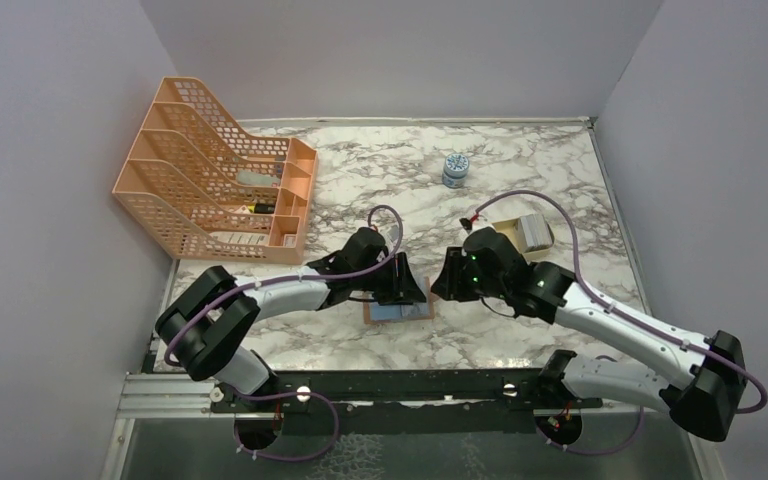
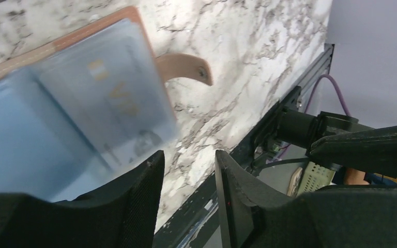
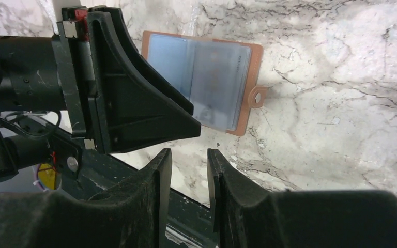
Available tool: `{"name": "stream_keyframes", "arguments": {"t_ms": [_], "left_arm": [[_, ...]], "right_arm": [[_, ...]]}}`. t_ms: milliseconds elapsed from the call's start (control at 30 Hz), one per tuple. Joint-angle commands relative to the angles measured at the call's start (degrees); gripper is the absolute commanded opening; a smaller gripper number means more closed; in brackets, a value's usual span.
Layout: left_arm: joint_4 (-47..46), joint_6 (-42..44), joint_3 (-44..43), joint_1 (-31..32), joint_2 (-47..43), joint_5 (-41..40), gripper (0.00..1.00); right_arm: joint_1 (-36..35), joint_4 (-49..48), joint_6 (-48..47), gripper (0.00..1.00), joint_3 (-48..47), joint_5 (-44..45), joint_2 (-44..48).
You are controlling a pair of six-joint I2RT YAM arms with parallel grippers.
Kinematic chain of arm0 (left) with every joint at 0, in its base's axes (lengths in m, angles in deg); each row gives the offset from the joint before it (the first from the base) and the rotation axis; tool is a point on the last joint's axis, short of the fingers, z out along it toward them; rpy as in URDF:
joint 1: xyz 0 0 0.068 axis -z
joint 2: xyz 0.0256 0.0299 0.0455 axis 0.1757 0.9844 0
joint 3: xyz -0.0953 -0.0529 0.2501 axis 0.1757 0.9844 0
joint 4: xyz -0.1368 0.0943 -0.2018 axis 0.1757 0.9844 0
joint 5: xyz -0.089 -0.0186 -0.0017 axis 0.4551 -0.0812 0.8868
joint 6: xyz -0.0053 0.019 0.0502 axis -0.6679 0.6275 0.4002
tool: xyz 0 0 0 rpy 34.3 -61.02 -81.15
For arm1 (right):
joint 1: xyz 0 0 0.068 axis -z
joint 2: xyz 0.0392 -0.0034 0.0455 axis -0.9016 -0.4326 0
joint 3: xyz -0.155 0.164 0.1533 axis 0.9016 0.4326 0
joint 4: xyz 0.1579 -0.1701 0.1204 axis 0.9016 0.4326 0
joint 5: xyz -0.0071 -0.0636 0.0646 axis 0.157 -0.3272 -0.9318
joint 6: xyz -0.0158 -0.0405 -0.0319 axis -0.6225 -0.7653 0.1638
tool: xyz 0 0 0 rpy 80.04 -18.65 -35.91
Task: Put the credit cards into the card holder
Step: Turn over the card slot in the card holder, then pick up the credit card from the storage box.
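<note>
The card holder [image 1: 398,312] lies open and flat near the table's front edge, tan leather with clear sleeves. In the left wrist view its strap with the snap [image 2: 186,67] sticks out to the side. A light blue credit card [image 2: 108,98] with gold lettering sits in one sleeve, and the sleeve beside it [image 2: 10,139] also shows light blue. My left gripper [image 2: 188,160] hangs just over the holder's edge, open, with nothing between its fingers. My right gripper [image 3: 188,155] faces it from the right, open and empty, a little short of the holder [image 3: 207,82].
A peach mesh file organiser [image 1: 215,185] stands at the back left. A small blue-and-white jar [image 1: 454,170] sits at the back middle. A beige tray with a grey block [image 1: 525,233] lies behind my right arm. The black rail [image 1: 380,385] runs along the table's front edge.
</note>
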Motion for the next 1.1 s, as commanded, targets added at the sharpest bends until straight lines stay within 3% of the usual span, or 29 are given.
{"name": "stream_keyframes", "arguments": {"t_ms": [0,133,567,800,1067], "left_arm": [[-2.6,-0.37,-1.87,0.69,-0.65,-1.78,0.44],[-0.33,1.02,-1.46,0.68,-2.59,-4.36,0.5],[13.88,8.78,-1.3,0.52,-11.06,-15.63,0.99],[17.12,10.96,0.82,0.43,-14.38,-18.23,0.99],[21.73,14.3,2.02,-1.13,-15.72,-20.67,0.99]], "right_arm": [[-0.43,1.81,-0.85,0.33,-1.97,4.53,4.03],[-0.43,0.85,-1.82,0.33,-1.69,6.21,5.72],[1.79,5.0,-10.8,0.32,-12.6,18.97,-8.09],[10.54,5.19,-17.71,0.33,-18.21,20.27,-16.14],[18.55,8.41,-22.86,0.34,-23.36,34.81,-25.14]]}}
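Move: From the right hand, the credit cards standing in the beige tray are about 20 cm ahead, 25 cm to the right and 8 cm lower. The tray's middle is some 6 cm left of the cards and a shade nearer. The open card holder lies about 9 cm to this hand's left and 2 cm farther out. For the left hand, the holder's middle is roughly 6 cm left, 1 cm ahead and 5 cm below, its turned card slot only 2 cm left. Rising about 3 cm, then sweeping forward some 15 cm and right about 10 cm, the right hand leaves the card holder for the near left end of the tray, fingers still partly open and turning to point more steeply down. The left hand draws back left over the holder by about 7 cm, spreading its half-open fingers fully and tipping them down. ##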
